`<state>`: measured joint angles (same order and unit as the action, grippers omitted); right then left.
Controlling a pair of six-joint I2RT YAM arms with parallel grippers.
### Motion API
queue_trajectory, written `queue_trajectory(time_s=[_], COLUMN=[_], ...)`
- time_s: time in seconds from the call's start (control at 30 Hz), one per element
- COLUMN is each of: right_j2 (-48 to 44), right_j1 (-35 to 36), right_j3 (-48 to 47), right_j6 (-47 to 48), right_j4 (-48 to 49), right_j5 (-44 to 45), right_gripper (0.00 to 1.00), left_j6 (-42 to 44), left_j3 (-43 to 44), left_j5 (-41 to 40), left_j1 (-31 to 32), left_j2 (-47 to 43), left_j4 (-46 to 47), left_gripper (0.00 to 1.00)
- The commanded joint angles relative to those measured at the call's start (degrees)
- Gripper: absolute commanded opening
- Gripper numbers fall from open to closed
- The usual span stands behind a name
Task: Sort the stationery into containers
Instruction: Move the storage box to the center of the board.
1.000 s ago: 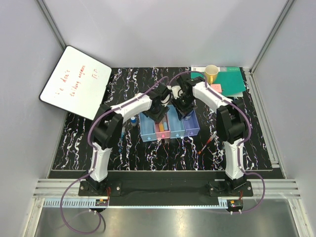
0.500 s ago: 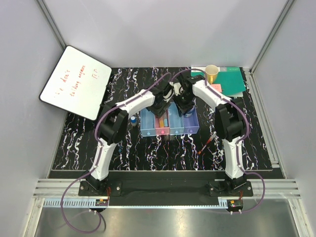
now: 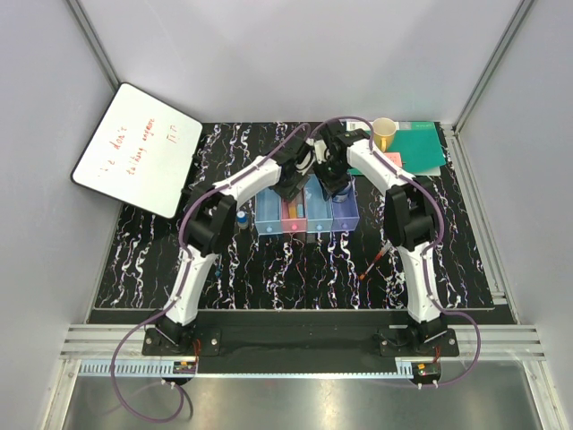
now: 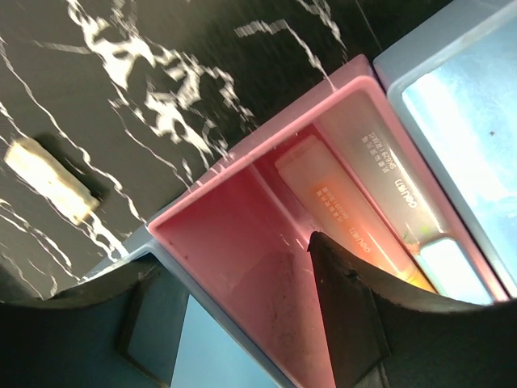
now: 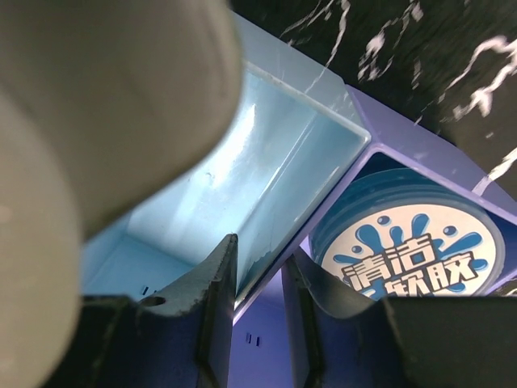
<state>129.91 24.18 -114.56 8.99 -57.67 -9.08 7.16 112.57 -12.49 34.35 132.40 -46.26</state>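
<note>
The containers, four trays joined in a row, sit mid-table. My left gripper is at their far end, open, straddling the wall between the left light blue tray and the pink tray. An orange marker lies in the pink tray. My right gripper is shut on the wall between the second light blue tray and the purple one, which holds the round blue-white tin. A beige eraser, a blue-capped bottle and a red pen lie on the table.
A yellow cup stands on a green mat at the back right, with a pink cube beside it. A whiteboard leans at the left edge. Walls close in the table on three sides.
Both grippers have moved toward the far side of the table, and the row of trays has slid that way with them. Both arms are more stretched out.
</note>
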Motion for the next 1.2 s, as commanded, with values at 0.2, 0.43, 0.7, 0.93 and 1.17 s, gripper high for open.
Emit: queue_trajectory(time_s=[0.2, 0.43, 0.7, 0.93, 1.17], right_j2=[6.2, 6.1, 4.0, 3.3, 2.4], right_j1=[-0.1, -0.4, -0.3, -0.3, -0.4], right_j3=[-9.1, -11.1, -8.3, -8.1, -10.5], right_j6=[3.6, 4.1, 3.9, 4.0, 4.5], right_j4=[4.1, 4.1, 4.4, 4.6, 4.5], right_j5=[2.3, 2.2, 3.0, 3.1, 2.7], right_gripper=[0.34, 0.34, 0.34, 0.34, 0.35], left_j6=[7.5, 7.9, 8.9, 9.7, 9.0], left_j3=[10.4, 10.2, 9.8, 12.1, 9.3], left_j5=[0.4, 1.0, 2.7, 1.6, 1.7], left_j1=[0.8, 0.8, 0.9, 1.0, 1.0], left_j2=[2.2, 1.3, 1.4, 2.6, -1.5], left_j4=[8.5, 9.0, 10.3, 11.3, 11.5], left_gripper=[0.64, 0.64, 0.64, 0.64, 0.64])
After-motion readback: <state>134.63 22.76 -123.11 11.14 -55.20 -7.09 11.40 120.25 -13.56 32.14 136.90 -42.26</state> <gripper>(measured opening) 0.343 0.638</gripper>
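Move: The storage box is already held by its two outer dividers. Its middle lies about 9 cm right of the left hand and 9 cm left of the right hand, some 5 cm back and 3 cm below both. The orange stick lies 5 cm right of the left hand and 3 cm back; the blue-capped bottle stands 14 cm left and 10 cm back. The round jar is about 4 cm right of the right hand and 2 cm ahead. Both hands keep hold of the storage box's dividers and move it about 5 cm forward, fingertips tilting forward slightly. ##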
